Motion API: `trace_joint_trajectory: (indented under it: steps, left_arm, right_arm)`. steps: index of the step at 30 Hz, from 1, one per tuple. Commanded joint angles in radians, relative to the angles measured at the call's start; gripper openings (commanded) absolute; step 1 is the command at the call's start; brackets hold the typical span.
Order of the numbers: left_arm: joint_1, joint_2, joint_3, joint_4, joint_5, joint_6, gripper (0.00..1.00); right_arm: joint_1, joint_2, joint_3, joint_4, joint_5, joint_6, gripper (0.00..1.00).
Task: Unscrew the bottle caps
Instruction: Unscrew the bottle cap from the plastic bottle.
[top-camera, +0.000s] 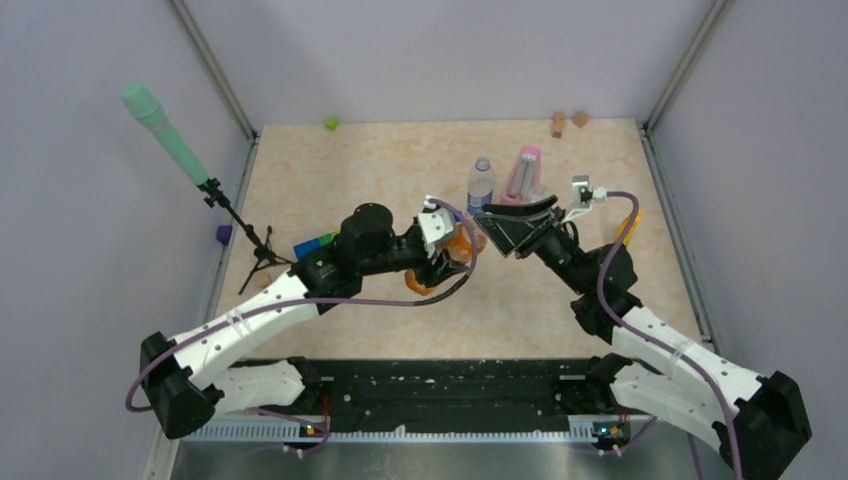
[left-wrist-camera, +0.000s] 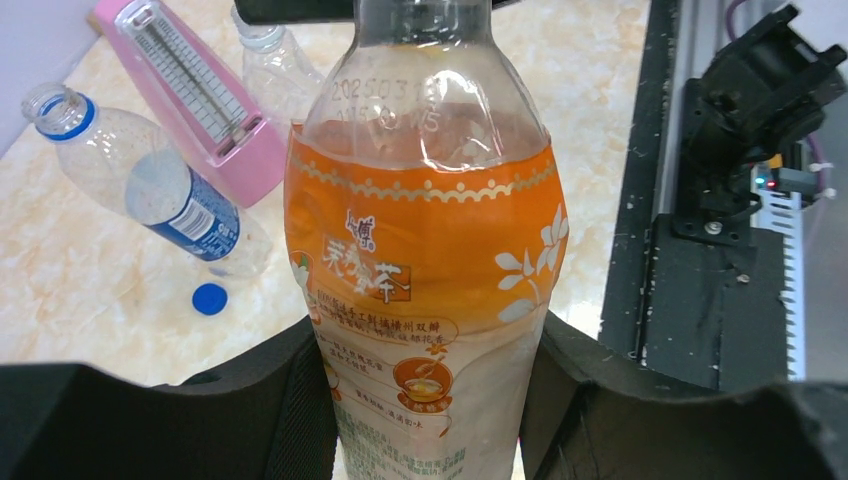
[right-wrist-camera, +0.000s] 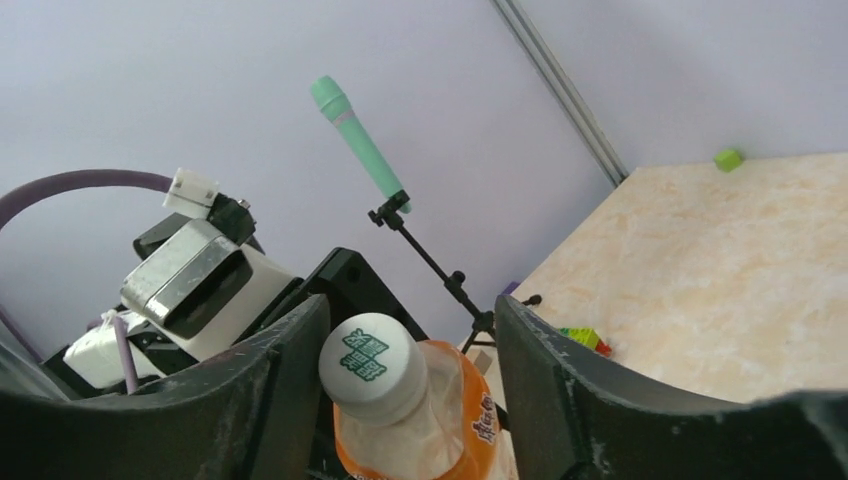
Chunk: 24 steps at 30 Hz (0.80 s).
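Observation:
My left gripper (left-wrist-camera: 430, 385) is shut on the lower body of the orange-tinted bottle (left-wrist-camera: 425, 230), holding it off the table (top-camera: 330, 180). Its white cap (right-wrist-camera: 372, 365), printed with green characters, sits between the open jaws of my right gripper (right-wrist-camera: 410, 335). The left finger is close against the cap and a gap shows on the right side. From above, both grippers meet at the orange bottle (top-camera: 462, 246) mid-table. The blue-label bottle (left-wrist-camera: 160, 190) has an open mouth, and a dark blue cap (left-wrist-camera: 209, 298) lies on the table beside it. A plain clear bottle (left-wrist-camera: 278, 68) is behind.
A pink metronome (top-camera: 524, 175) stands by the blue-label bottle (top-camera: 481, 183). A green microphone on a tripod (top-camera: 165, 135) stands off the left edge. Coloured bricks (top-camera: 315, 245), a green cube (top-camera: 330, 123), wooden blocks (top-camera: 570, 121) and a slim yellow object (top-camera: 628, 228) lie around.

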<state>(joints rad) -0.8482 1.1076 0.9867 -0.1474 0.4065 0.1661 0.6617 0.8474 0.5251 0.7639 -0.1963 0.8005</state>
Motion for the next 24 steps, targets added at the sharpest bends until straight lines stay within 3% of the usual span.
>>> trace_joint_trajectory:
  steps: [1, 4, 7, 13, 20, 24]
  left_arm:
    - [-0.024, 0.023, 0.019, 0.019, -0.136, 0.018, 0.00]
    - [-0.029, 0.029, 0.023, 0.016, -0.138, 0.022, 0.00]
    - [-0.032, 0.033, 0.025, 0.015, -0.140, 0.026, 0.00]
    - [-0.035, 0.040, 0.027, 0.008, -0.128, 0.022, 0.00]
    - [-0.027, 0.044, 0.032, -0.007, -0.006, 0.020, 0.00]
    - [0.074, 0.038, 0.028, 0.012, 0.298, -0.024, 0.00]
  right_arm:
    - [0.043, 0.021, 0.033, 0.007, 0.088, -0.035, 0.56]
    - [0.048, 0.019, 0.011, 0.033, 0.123, -0.037, 0.40]
    - [0.049, 0.019, 0.001, 0.049, 0.129, -0.040, 0.35]
    - [0.049, 0.036, -0.003, 0.069, 0.099, -0.031, 0.02]
    - [0.048, 0.054, 0.026, 0.089, -0.051, -0.094, 0.00]
    - [-0.018, 0.080, 0.074, 0.089, -0.244, -0.088, 0.00]
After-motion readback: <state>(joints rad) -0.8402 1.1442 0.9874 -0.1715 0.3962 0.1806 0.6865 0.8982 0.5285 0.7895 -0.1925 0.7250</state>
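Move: The white cap on the orange bottle already sits between the right hand's open fingers, off centre: level in depth and height, about 1 cm left of the hand point. The blue-labelled bottle stands some 20 cm ahead, 2 cm right and 24 cm lower; the loose blue cap about 20 cm ahead, 4 cm left and 35 cm lower. From the left hand, which holds the bottle's body, the white cap is roughly 2 cm ahead, 5 cm right and 9 cm up. While the left hand keeps the bottle body clamped and carries it about 1.5 cm forward and down, with a slight counter-clockwise turn that mostly unwinds, the right hand eases about 1 cm forward and down and closes its fingers to pinch the white cap from both sides. With that grip held, the right hand draws back some 0.5 cm and creeps about 1 cm left, its wrist turning barely 5 degrees, as the left hand also eases slightly back. ##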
